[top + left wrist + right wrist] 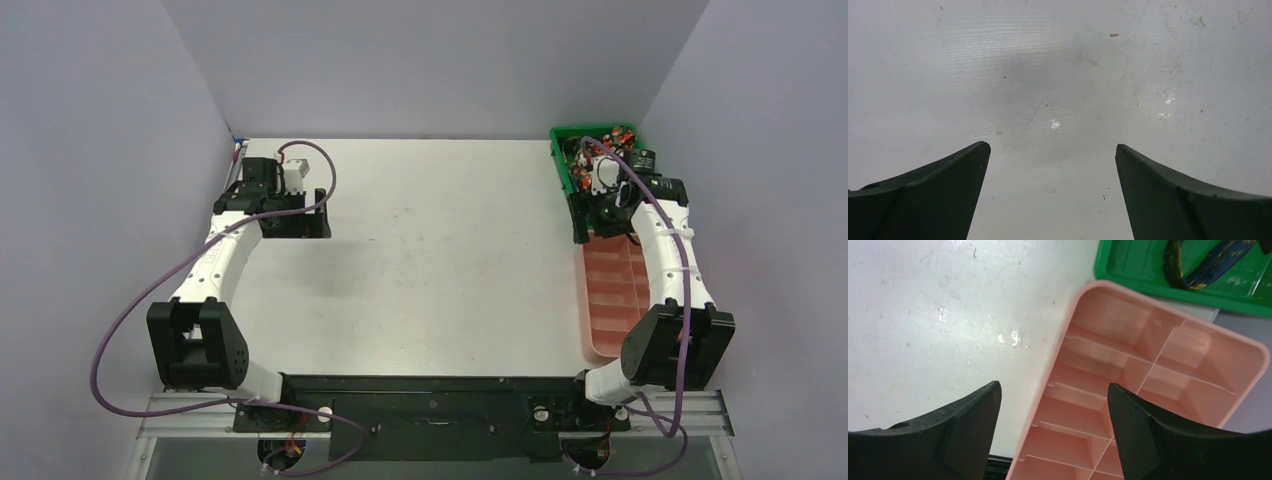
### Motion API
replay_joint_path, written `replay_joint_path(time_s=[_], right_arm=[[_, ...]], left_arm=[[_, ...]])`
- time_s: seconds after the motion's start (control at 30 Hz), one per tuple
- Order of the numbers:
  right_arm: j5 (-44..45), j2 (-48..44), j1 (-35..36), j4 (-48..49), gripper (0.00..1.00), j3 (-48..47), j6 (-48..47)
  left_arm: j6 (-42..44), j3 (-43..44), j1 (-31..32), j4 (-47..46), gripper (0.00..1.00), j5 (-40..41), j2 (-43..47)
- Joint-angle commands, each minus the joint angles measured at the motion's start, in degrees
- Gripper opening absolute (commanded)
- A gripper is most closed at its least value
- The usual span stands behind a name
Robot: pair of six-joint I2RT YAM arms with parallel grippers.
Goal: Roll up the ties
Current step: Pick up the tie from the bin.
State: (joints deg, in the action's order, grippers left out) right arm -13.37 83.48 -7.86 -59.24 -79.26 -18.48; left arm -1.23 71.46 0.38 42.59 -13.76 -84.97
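Note:
The ties [606, 141] lie bundled in a green bin [559, 152] at the far right of the table, partly hidden by my right wrist. In the right wrist view a dark blue tie with yellow-green print [1204, 266] lies in the green bin [1128, 271]. My right gripper [1053, 390] is open and empty, above the left rim of a pink divided tray [1168, 370], short of the bin. My left gripper [1052, 148] is open and empty above bare table at the far left [300, 222].
The pink tray [612, 290] with several empty compartments runs along the right edge, just nearer than the green bin. Grey walls close in the left, back and right sides. Purple cables loop off both arms.

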Motion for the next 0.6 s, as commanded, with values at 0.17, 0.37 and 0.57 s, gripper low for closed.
replay_joint_path(time_s=[0.17, 0.37, 0.57], right_arm=[[-2.5, 12.6, -5.9, 12.0, 0.74, -18.6, 14.4], [-0.8, 24.2, -6.8, 17.5, 0.74, -29.7, 22.7], [0.9, 35.2, -6.6, 21.7, 0.74, -37.9, 28.4]], left_arm=[[-2.1, 8.8, 1.9, -13.4, 0.97, 5.2, 0.4], [-3.8, 13.9, 2.0, -13.4, 0.97, 1.5, -2.6], [-3.9, 14.8, 2.0, -14.2, 0.97, 0.6, -2.4]])
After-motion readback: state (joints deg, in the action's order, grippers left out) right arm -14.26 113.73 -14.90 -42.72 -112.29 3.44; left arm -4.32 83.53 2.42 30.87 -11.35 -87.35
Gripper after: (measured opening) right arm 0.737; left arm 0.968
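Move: Ahead of the open right hand, about 26 cm out, 4 cm to its right and 16 cm lower, lies the middle of the heap of ties in the green bin. The black tie is some 20 cm ahead and 3 cm right, the blue floral tie's fold 24 cm ahead and 10 cm right. The pink tray's middle is level with the hand, 11 cm right. From the left hand, the heap is about 23 cm ahead, 69 cm right and 14 cm down. Swinging off the pink tray towards the ties in the green bin, the right hand goes fast forward about 20 cm and 7 cm right, rising some 5 cm before starting to sink, turning clockwise and tilting its open fingers farther forward. The left hand, empty and open, rises and goes forward over bare table, its fingertips tipping up about 20 degrees. ##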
